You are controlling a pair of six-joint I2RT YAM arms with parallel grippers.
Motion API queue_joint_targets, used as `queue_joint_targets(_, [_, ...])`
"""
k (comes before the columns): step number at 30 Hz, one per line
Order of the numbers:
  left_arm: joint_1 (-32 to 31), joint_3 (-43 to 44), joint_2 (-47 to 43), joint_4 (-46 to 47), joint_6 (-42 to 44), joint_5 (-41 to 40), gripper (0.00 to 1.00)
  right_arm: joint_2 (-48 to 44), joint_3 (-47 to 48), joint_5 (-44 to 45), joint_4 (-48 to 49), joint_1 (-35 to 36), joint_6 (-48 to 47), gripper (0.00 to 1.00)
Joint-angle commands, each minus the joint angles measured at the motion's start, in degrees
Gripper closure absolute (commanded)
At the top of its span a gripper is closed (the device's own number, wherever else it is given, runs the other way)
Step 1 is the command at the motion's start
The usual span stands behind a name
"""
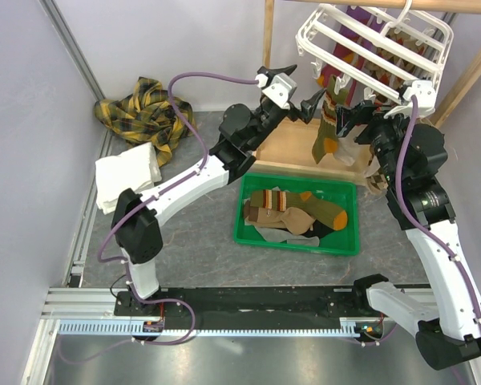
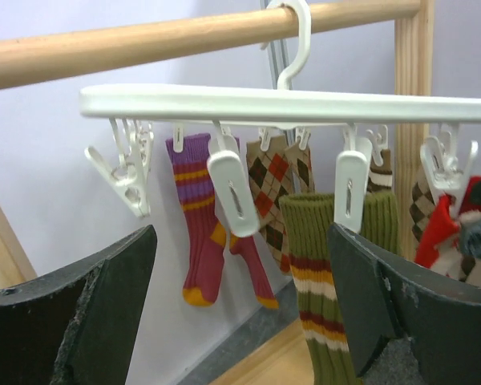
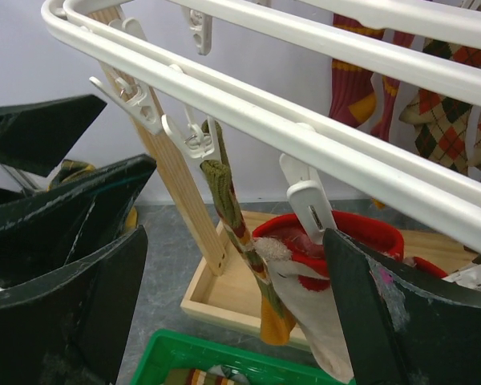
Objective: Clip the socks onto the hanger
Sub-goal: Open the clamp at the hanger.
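Observation:
The white hanger (image 1: 377, 40) hangs by its hook from a wooden rail, its clips dangling. An olive striped sock (image 2: 329, 281) is pinned to one clip (image 2: 351, 188); purple socks (image 2: 200, 233) and an argyle sock (image 2: 272, 180) hang behind it. My left gripper (image 2: 240, 305) is open just below the hanger bar, the olive sock by its right finger. My right gripper (image 3: 232, 313) is open under the bars, with nothing clamped. A red-and-white sock (image 3: 329, 265) hangs at a clip (image 3: 309, 196) beside its right finger. More socks (image 1: 293, 210) lie in the green bin (image 1: 298, 241).
A wooden frame post (image 1: 268, 32) rises from a wooden tray (image 1: 293, 152) behind the bin. Yellow plaid cloth (image 1: 148, 112) and a folded white towel (image 1: 128, 172) lie at the left. The left gripper's dark fingers (image 3: 48, 176) crowd the right wrist view.

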Motion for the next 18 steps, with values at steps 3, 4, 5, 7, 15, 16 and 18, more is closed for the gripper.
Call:
queue_joint_targets(3, [0.18,8.27,4.32,1.99,0.54,-3.21,0.13,-0.97,-0.73,1.63,1.88,0.84,-1.59,0.02])
queue_joint_targets(4, [0.18,9.41,5.19,1.82,0.54,-3.30,0.14,-1.05,-0.91,1.80,2.05,0.84,-1.68,0.02])
queue_joint_targets(5, [0.18,9.94,5.38,1.55,0.62,-3.30,0.17,-1.14,-0.91,1.89,2.05,1.10,-1.77,0.02])
queue_joint_targets(7, [0.18,10.73,5.90,1.38,0.54,-3.21,0.22,-1.23,-1.00,1.98,2.23,1.19,-1.85,0.02])
queue_joint_targets(15, [0.18,9.95,6.70,1.46,0.19,-2.68,0.37,-1.76,-1.00,1.98,2.23,1.45,-1.85,0.02])
queue_joint_targets(16, [0.18,9.95,6.87,1.46,0.10,-2.77,0.37,-1.85,-1.00,1.89,2.23,1.45,-1.85,0.02])
queue_joint_targets(18, [0.18,10.04,7.13,1.46,0.10,-2.68,0.37,-1.85,-1.00,1.89,2.23,1.45,-1.85,0.02])
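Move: Just ahead of the left hand hangs the empty clamp under the hanger's front rail: about 3 cm forward, 2 cm to the right and 1 cm up. The olive sock's clamp is next along the rail, about 7 cm right and 1 cm forward; the corner clamp lies some 6 cm forward and 1 cm left. Both are about as high as the empty one. From the right hand, the empty clamp is about 7 cm forward, 8 cm left and 4 cm up. Bringing its fingers up around the empty clamp at the hanger's front rail, the left hand eases forward, with a smaller shift right and up, about 2.5 cm in all. It slows to a stop there while the wide-open fingers narrow to roughly two thirds open on either side of the clamp; no touch can be made out. ##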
